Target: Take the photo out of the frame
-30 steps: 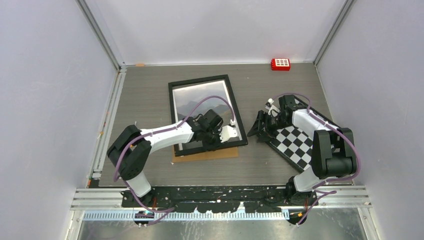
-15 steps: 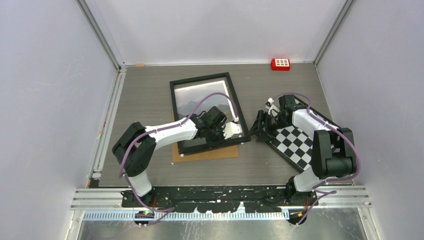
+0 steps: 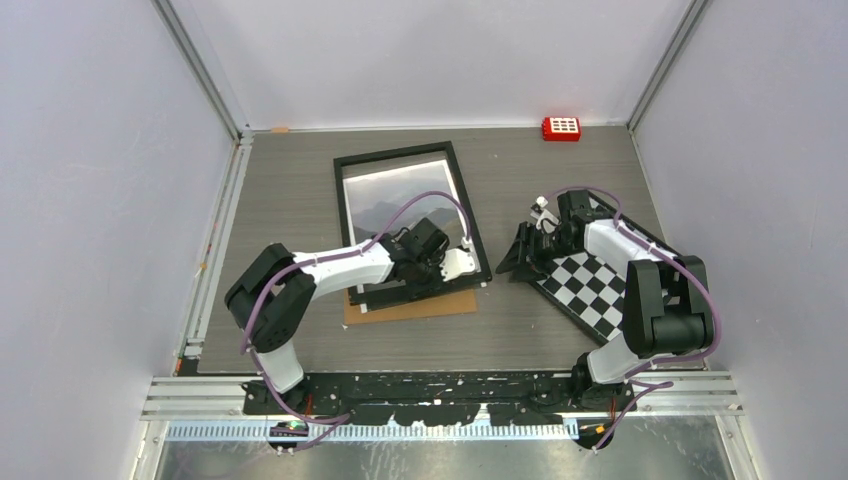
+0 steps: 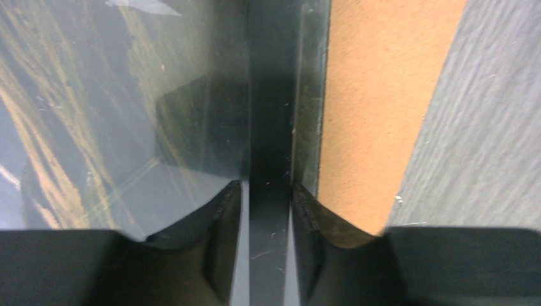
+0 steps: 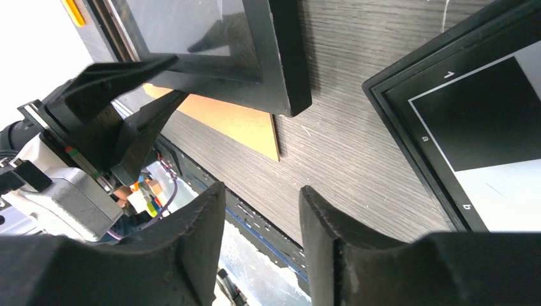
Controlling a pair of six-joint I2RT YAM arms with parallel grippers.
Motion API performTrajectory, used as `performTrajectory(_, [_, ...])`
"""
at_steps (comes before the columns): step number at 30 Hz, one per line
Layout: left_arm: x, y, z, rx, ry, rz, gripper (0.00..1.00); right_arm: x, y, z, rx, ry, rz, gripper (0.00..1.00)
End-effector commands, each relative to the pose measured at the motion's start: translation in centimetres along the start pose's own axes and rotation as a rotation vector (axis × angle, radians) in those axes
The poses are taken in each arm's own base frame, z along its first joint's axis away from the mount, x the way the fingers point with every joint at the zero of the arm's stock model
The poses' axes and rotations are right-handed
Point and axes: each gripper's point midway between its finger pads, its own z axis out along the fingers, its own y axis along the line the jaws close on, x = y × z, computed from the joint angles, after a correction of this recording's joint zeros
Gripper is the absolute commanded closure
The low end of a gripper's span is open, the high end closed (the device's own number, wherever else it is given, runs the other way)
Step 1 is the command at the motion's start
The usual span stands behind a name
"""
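The black frame point(image 3: 394, 152) lies flat at the table's middle with the photo point(image 3: 385, 200), grey mountains under glass, inside it. A brown backing board point(image 3: 410, 308) sticks out from under its near edge. My left gripper point(image 3: 447, 272) is at the middle of the frame's near edge. In the left wrist view its fingers point(image 4: 223, 217) are shut on the black frame rail point(image 4: 271, 95), with the photo point(image 4: 96, 95) on the left and the brown board point(image 4: 376, 95) on the right. My right gripper point(image 3: 520, 255) hovers open and holds nothing, just right of the frame's corner point(image 5: 281, 64).
A black-and-white checkerboard point(image 3: 595, 285) lies under the right arm, its black rim point(image 5: 408, 127) close to the right gripper point(image 5: 263, 197). A red block point(image 3: 561, 127) sits by the back wall. Grey walls enclose the table on three sides.
The frame, held by my left gripper, swung a little right, then back left and slightly away over the brown board. My right gripper's jaws have narrowed but stay open.
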Motion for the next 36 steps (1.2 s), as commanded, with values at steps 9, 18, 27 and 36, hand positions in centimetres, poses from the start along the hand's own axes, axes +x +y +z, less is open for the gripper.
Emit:
performTrajectory(9, [-1.9,1.1,-1.5,-0.057,-0.126,0.000,0.41,0.6,-0.3,2.0,-0.047,0.030,0.021,0.63])
performTrajectory(18, [-0.8,1.5,-1.1,-0.090,-0.088,-0.005,0.25,2.6,2.3,3.5,-0.053,0.093,-0.226,0.74])
performTrajectory(27, [1.7,-0.2,-2.6,-0.091,-0.117,0.011,0.22,3.9,4.2,6.2,0.006,0.074,-0.513,0.78])
performTrajectory(36, [4.9,0.6,-5.5,-0.152,-0.118,0.101,0.21,4.5,4.1,9.4,0.125,0.182,-0.596,0.80])
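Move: The left hand holds the frame's near side between its fingertips; that side's middle is about 4 cm to its left and 1 cm back. The brown board's uncovered strip is centred some 6 cm left, 4 cm back and 3 cm below. From the right hand, the frame's near right corner lies roughly 6 cm left, 1 cm back and 5 cm down, with the checkered board's middle about 17 cm right, 1 cm ahead and 7 cm below. The left hand opens wide to let go of the frame's near side, hardly shifting at first, then slides off to the left along that side by about 5.5 cm and some 2 cm back, fingers still open on either side of it. Meanwhile the right hand draws back and sinks, then swings left past the frame's near right corner towards the left hand, in all about 10 cm left and nearly 4 cm each back and down, turning some 30 degrees counter-clockwise as its fingers close most of the way. ##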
